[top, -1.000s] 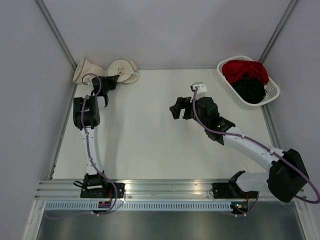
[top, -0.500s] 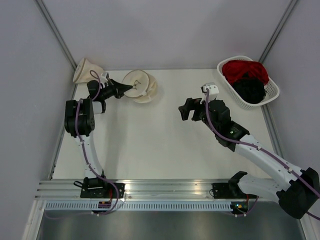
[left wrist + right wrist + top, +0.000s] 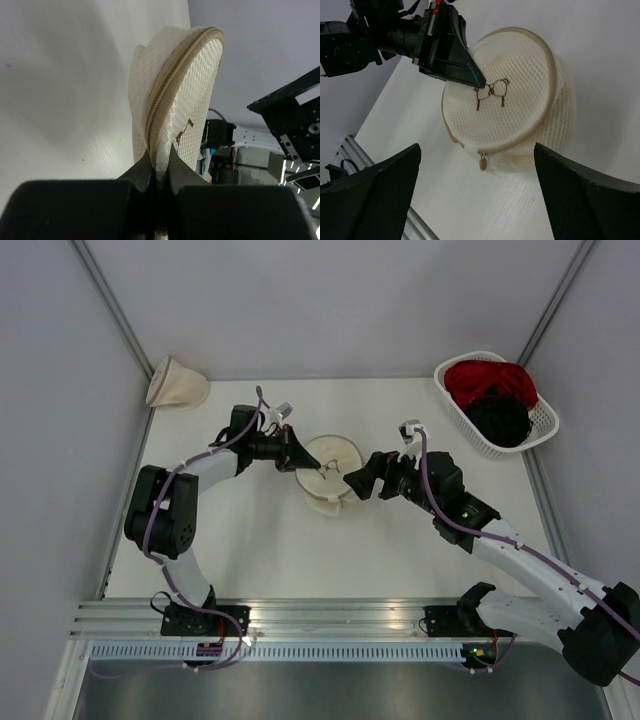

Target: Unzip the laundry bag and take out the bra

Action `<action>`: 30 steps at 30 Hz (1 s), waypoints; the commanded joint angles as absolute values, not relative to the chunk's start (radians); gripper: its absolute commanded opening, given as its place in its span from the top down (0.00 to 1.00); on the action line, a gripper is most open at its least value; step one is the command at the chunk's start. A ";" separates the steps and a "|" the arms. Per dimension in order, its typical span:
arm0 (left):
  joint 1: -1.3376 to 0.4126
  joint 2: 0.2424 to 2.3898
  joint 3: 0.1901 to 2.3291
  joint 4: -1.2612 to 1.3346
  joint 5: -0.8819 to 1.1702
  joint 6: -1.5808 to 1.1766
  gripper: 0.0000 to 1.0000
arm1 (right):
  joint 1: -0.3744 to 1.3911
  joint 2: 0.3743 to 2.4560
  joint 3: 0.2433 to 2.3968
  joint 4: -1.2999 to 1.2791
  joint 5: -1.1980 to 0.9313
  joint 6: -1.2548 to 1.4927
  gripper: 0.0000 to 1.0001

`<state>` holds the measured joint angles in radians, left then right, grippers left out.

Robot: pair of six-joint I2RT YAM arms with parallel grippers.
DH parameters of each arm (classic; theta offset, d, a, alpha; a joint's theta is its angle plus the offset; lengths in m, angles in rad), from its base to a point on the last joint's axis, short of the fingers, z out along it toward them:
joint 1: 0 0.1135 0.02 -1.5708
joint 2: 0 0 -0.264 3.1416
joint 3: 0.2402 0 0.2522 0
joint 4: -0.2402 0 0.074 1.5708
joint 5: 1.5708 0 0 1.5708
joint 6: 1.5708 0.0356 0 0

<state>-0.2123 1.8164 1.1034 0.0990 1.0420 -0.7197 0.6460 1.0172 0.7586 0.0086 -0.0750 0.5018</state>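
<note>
The round cream laundry bag (image 3: 334,466) is held tilted above the table's middle, its black spectacles mark facing the right wrist camera (image 3: 507,107). My left gripper (image 3: 300,462) is shut on the bag's zippered rim (image 3: 182,85), fingers pinching the fabric edge (image 3: 160,165). My right gripper (image 3: 366,480) is open and empty just right of the bag, apart from it. In the right wrist view the gripper (image 3: 476,147) frames the bag, and the tan zipper pull (image 3: 483,161) hangs at the bag's lower edge. The zip looks closed. The bra is hidden.
A cone-shaped cream bag (image 3: 177,382) lies at the back left corner. A white basket (image 3: 540,430) at the back right holds a red garment (image 3: 490,380) and a black garment (image 3: 498,418). Grey walls bound the table.
My left gripper has carried the laundry bag from the back left to the table's middle. My right gripper has moved a little toward it, now facing it.
</note>
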 commanded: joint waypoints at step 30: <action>-0.408 1.634 0.939 -0.021 0.927 -0.543 0.98 | 0.652 1.215 0.591 0.117 -0.055 0.660 0.74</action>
<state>-0.4015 1.6680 0.9062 -0.0540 0.9154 -0.5598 0.6506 1.2102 0.5674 0.0463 -0.0231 0.6361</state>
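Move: The left fingers already hold the laundry bag, its middle about 4 cm to that hand's right, 1 cm back and 3 cm lower. From the open right hand, the bag's middle is roughly 9 cm ahead, 9 cm left and 12 cm down, its right-hand zip rim some 8 cm ahead, 2 cm left and 10 cm down. The left gripper's grip is 10 cm ahead, 13 cm left, 9 cm lower; the basket stands about 38 cm ahead and 43 cm right. The right fingertips come to either side of the bag's right zip rim and start to pinch it, after a drop of about 14 cm that ends almost straight below its starting place, the hand tipping some 20 degrees downward and the fingers closing most of the way as it sinks. The left hand keeps its pinch and brings the bag about 10 cm back and 4 cm down, slightly right, mostly early on. ##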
